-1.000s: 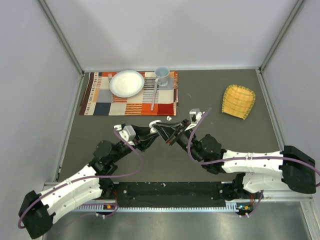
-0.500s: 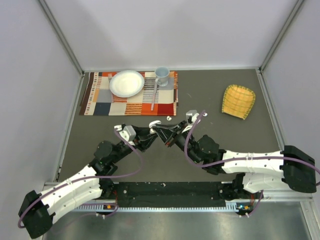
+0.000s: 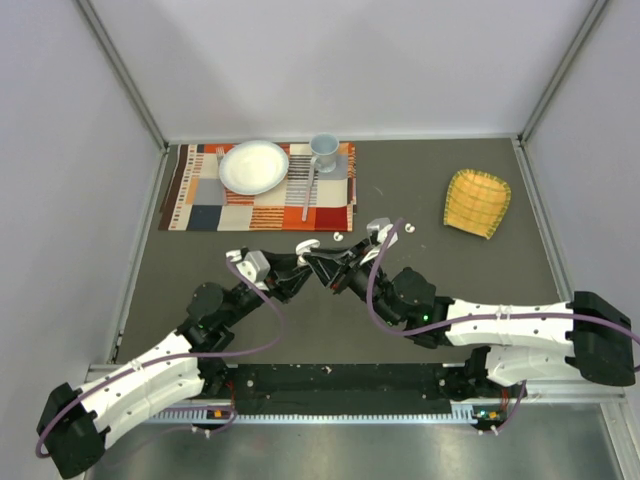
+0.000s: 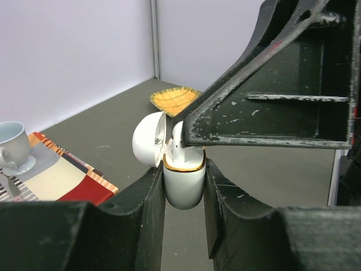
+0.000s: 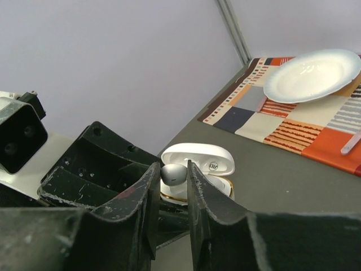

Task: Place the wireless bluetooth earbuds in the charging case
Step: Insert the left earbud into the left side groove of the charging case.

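Observation:
The white charging case (image 4: 183, 189) stands upright with its lid (image 4: 148, 138) swung open, a gold rim round its mouth. My left gripper (image 4: 184, 169) is shut on the case body, one finger on each side. From above, case (image 3: 308, 245) and left gripper (image 3: 303, 262) sit mid-table. My right gripper (image 5: 173, 169) meets them from the right (image 3: 324, 264), its fingers pressed on a glossy earbud (image 5: 173, 174) whose lower end sits in the case mouth (image 5: 194, 186). The same earbud (image 4: 179, 138) shows under the right finger. Another earbud (image 3: 338, 237) lies on the table just behind.
A patterned placemat (image 3: 205, 200) at the back left carries a white plate (image 3: 253, 165), a pale blue cup (image 3: 323, 150) and a spoon (image 3: 309, 190). A yellow woven dish (image 3: 477, 202) lies at the back right. Walls close in three sides.
My right gripper has turned a little in place and begun to open at the earbud. The left gripper and case have barely moved.

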Robot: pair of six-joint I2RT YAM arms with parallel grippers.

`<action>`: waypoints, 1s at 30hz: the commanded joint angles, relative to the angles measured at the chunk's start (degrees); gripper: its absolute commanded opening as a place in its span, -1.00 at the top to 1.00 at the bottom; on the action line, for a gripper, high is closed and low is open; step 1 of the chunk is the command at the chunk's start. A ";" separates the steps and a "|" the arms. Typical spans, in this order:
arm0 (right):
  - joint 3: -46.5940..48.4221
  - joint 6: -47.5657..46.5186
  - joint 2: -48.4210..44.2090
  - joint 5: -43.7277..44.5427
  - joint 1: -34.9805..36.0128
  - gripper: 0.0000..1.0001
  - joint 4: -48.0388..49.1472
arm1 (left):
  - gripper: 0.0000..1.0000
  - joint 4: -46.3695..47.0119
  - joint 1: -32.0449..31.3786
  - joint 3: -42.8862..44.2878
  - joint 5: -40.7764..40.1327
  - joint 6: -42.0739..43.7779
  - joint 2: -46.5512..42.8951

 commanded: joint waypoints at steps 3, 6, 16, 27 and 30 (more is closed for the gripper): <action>2.45 -1.66 -1.45 1.18 0.46 0.41 -3.96 | 1.00 5.20 0.13 0.71 -0.65 0.14 -1.31; 2.63 -1.57 -1.98 1.27 0.46 0.35 -3.95 | 1.00 5.02 0.13 0.71 -0.65 0.14 -1.49; 2.71 -1.75 -3.65 1.35 0.55 0.22 -2.11 | 1.00 4.41 0.13 0.53 -0.39 -0.03 -1.67; 0.26 -2.89 -7.16 2.23 0.46 -0.07 0.44 | 1.00 3.88 0.13 0.44 -0.65 -0.47 -2.02; -0.89 -2.46 -8.21 2.67 0.46 -0.30 0.53 | 1.00 4.06 0.21 0.36 -0.91 -0.65 -1.84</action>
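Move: At the right hand, the left earbud sits right between the fingertips, over its groove. The open charging case's middle is about 1 cm ahead, 2 cm left and 2 cm below. From the left hand, which holds the case, the earbud is roughly 1 cm ahead, 2 cm right and 2 cm up. On the table some 22 cm below the right hand, a small white piece lies 18 cm ahead and 4 cm right; the placemat's middle is about 36 cm ahead, 17 cm left. Keep the right gripper nearly in place at the case while its fingers go on opening around the earbud, then lift it clear: up about 3 cm and some 2 cm to the right, still spreading the fingers to roughly half open. Hold the case steady in the left fingers, mouth up, with the grip unchanged. ##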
